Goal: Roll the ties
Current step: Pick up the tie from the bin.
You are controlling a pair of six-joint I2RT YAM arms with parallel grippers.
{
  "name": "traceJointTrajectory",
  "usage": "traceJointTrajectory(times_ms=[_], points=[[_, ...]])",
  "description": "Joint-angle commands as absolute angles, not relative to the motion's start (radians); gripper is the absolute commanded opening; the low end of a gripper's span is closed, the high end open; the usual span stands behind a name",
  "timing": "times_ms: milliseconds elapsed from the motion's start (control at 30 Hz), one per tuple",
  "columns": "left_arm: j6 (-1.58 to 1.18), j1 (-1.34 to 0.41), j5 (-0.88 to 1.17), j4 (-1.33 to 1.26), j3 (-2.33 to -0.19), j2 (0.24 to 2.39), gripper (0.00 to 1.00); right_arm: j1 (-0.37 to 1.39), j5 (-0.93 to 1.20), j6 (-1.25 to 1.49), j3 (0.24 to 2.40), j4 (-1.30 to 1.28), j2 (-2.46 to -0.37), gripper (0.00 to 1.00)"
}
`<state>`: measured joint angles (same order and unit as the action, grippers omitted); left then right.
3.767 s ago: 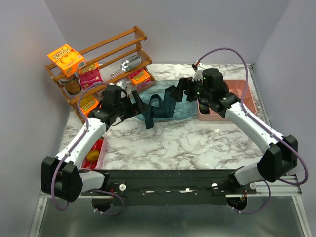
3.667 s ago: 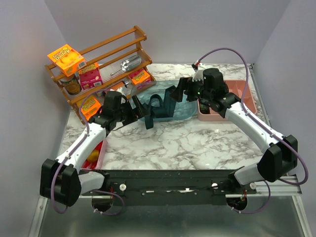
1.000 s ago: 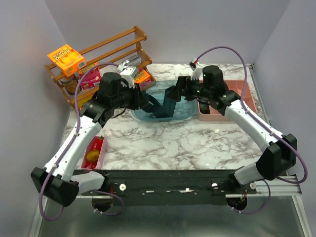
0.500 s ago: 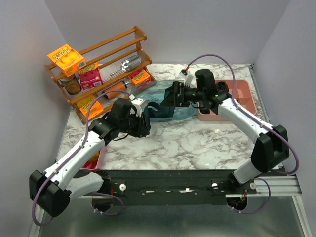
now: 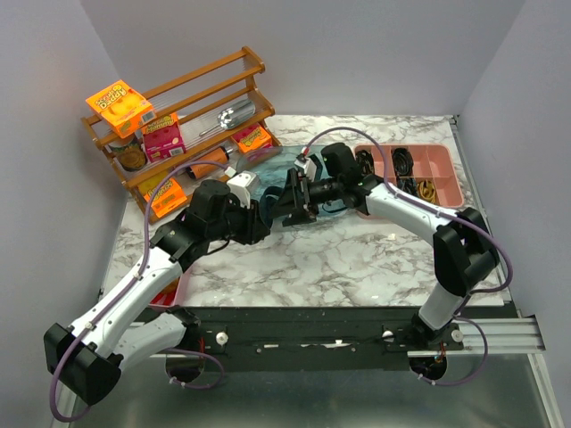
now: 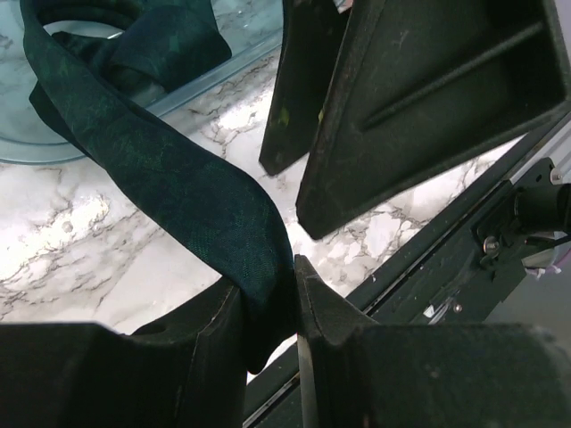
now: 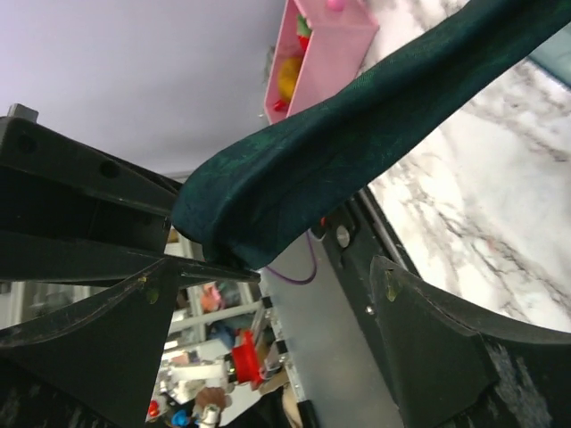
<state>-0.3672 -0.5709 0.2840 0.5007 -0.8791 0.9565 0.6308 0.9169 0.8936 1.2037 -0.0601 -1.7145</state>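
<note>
The dark teal tie [image 6: 178, 187] runs from the blue tub [image 6: 223, 62] out over the marble table. My left gripper [image 6: 268, 285] is shut on it close to one end, with a short tip poking out below the jaws. In the top view the left gripper [image 5: 261, 220] sits just in front of the tub [image 5: 272, 166]. My right gripper [image 5: 291, 203] is right beside it, open. In the right wrist view the tie [image 7: 357, 152] crosses above the right gripper [image 7: 268, 272], untouched by its wide-spread fingers.
A wooden rack [image 5: 169, 116] with orange and pink boxes stands at the back left. A pink tray [image 5: 428, 165] of cables sits at the back right. A pink bin [image 7: 326, 45] holding fruit lies by the table's left edge.
My left arm has pulled back toward the near side with the tie end. My right gripper has swung left across the tub to meet it.
</note>
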Motion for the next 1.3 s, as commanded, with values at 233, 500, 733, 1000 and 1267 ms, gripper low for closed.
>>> traceJointTrajectory(times_ms=[233,500,733,1000,1267], points=[[-0.376,-0.574,0.301,0.477,-0.851,0.908,0.33,0.647,1.035,1.261,1.092,0.417,-1.766,0.95],[-0.394,-0.575,0.322,0.456,-0.841,0.902,0.33,0.655,1.052,1.362,1.12,0.522,-1.828,0.91],[-0.394,-0.577,0.313,0.456,-0.847,0.897,0.33,0.672,1.058,1.308,1.144,0.425,-1.845,0.87],[-0.396,-0.581,0.318,0.46,-0.845,0.899,0.34,0.692,1.069,1.339,1.192,0.456,-1.891,0.68],[-0.382,-0.586,0.282,0.486,-0.859,0.888,0.38,0.695,1.069,1.37,1.241,0.502,-1.937,0.12]])
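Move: The stretch of tie to grab hangs just beyond the left fingertips, about 5 cm to the right gripper's left, level with it fore and aft and some 1 cm higher; the left gripper already pinches the tie at its own pads. From the right gripper, the blue bin lies about 16 cm ahead, 3 cm to the right and 17 cm down, and the orange roll on the rack about 21 cm ahead, 22 cm left and 13 cm down. Hold the left gripper still with its pinch on the tie. Bring the right gripper about 4.5 cm left, open, to the tie beside the left fingertips, dipping, lifting a couple of centimetres and settling back on the way while the wrist rolls and its fingers tip up, some 15 degrees in all. Then close the right fingers on the tie. ##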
